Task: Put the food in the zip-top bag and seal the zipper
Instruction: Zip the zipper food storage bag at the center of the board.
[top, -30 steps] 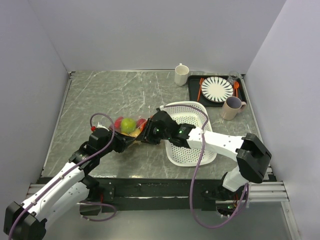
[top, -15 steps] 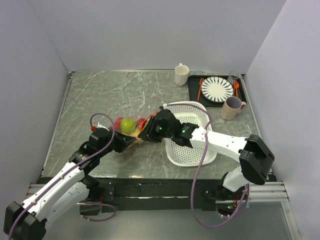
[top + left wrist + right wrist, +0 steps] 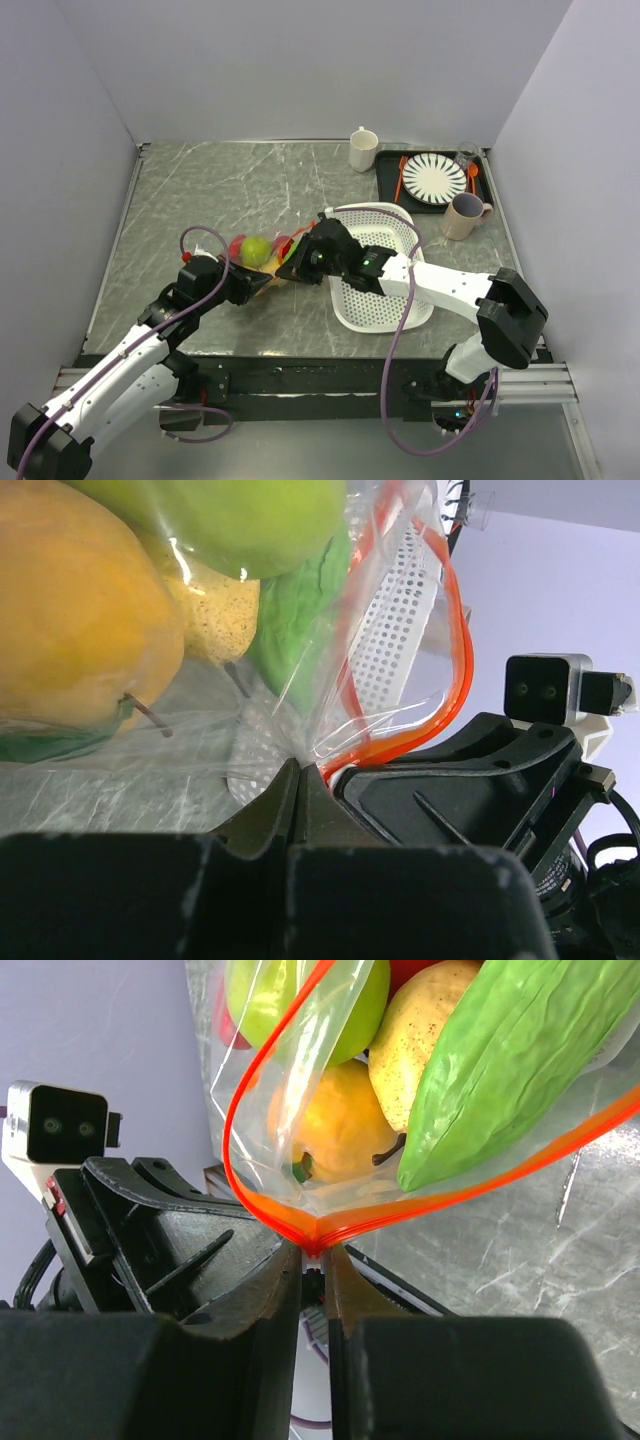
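The zip-top bag (image 3: 262,252) lies on the table between my two grippers, its mouth still gaping. Inside it is the food: a green ball (image 3: 300,1000), an orange ball (image 3: 70,610), a yellow fruit (image 3: 420,1040) and a green cucumber (image 3: 510,1070). My left gripper (image 3: 300,767) is shut on the clear plastic at the bag's corner. My right gripper (image 3: 315,1252) is shut on the end of the orange-red zipper (image 3: 500,1182), with the white slider (image 3: 314,1263) between its jaws. From above, the left gripper (image 3: 257,282) and right gripper (image 3: 290,269) almost touch.
A white perforated basket (image 3: 345,318) stands under my right forearm. At the back right, a black tray (image 3: 386,180) carries a striped plate (image 3: 433,178) and orange cutlery. A white mug (image 3: 363,150) and a pink mug (image 3: 463,216) stand close to the tray.
My right gripper's jaws have closed on the zipper's end. It has shifted slightly right, taking the bag's edge with it. The left arm has held still.
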You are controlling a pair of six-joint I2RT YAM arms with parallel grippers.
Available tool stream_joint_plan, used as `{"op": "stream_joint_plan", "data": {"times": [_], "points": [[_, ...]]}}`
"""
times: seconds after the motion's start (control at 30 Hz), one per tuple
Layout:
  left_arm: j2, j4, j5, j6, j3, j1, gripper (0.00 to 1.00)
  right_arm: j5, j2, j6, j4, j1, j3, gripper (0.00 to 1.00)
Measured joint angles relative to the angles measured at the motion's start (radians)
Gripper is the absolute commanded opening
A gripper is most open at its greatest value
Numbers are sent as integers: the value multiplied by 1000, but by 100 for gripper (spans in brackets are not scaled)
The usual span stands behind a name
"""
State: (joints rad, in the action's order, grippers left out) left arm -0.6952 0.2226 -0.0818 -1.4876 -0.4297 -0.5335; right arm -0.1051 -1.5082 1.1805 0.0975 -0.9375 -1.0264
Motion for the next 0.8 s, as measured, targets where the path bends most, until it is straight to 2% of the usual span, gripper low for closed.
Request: {"op": "stream_joint_plan", "data": {"times": [0.07,0.17,0.2,0.33,0.5,0.8], "points": [[0,0,0,0,0,0,1,-2,0,1,-2,0,0,13],[0,-8,-4,0,5,0,8,-2,0,1,-2,0,0,11],[0,-17,-6,-1,10,0,15,-1,0,2,-3,0,0,11],[19,-42,-15,-14,34,0,25,-2,0,6,-9,1,6,11],[66,-61,-26,-29,56,0,28,-2,0,9,-12,2,6,11],[91,-127,-45,-79,111,0,28,-5,-1,10,-26,2,13,10]]}}
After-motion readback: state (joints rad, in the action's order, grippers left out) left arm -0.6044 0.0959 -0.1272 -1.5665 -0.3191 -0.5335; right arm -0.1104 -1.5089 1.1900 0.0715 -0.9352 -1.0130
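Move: Just to the right of the left fingertips, about 1 cm off and level with them, is the near corner of the zipper, already pinched in the right hand. From the left hand, the pear in the bag lies about 3 cm ahead and some 4 cm lower, the green apple about 6 cm ahead and 3 cm left, and the cucumber about 6 cm ahead and 5 cm right, both also roughly 4 cm down. Opening from shut to roughly a quarter, the left fingers let go of the bag film beside the zipper corner while the hand eases back about 1 cm. It lifts about 1 cm, then sinks partway again, rolling some 5 degrees with its left side dipping. The right hand stays put and keeps its pinch on the zipper corner. ##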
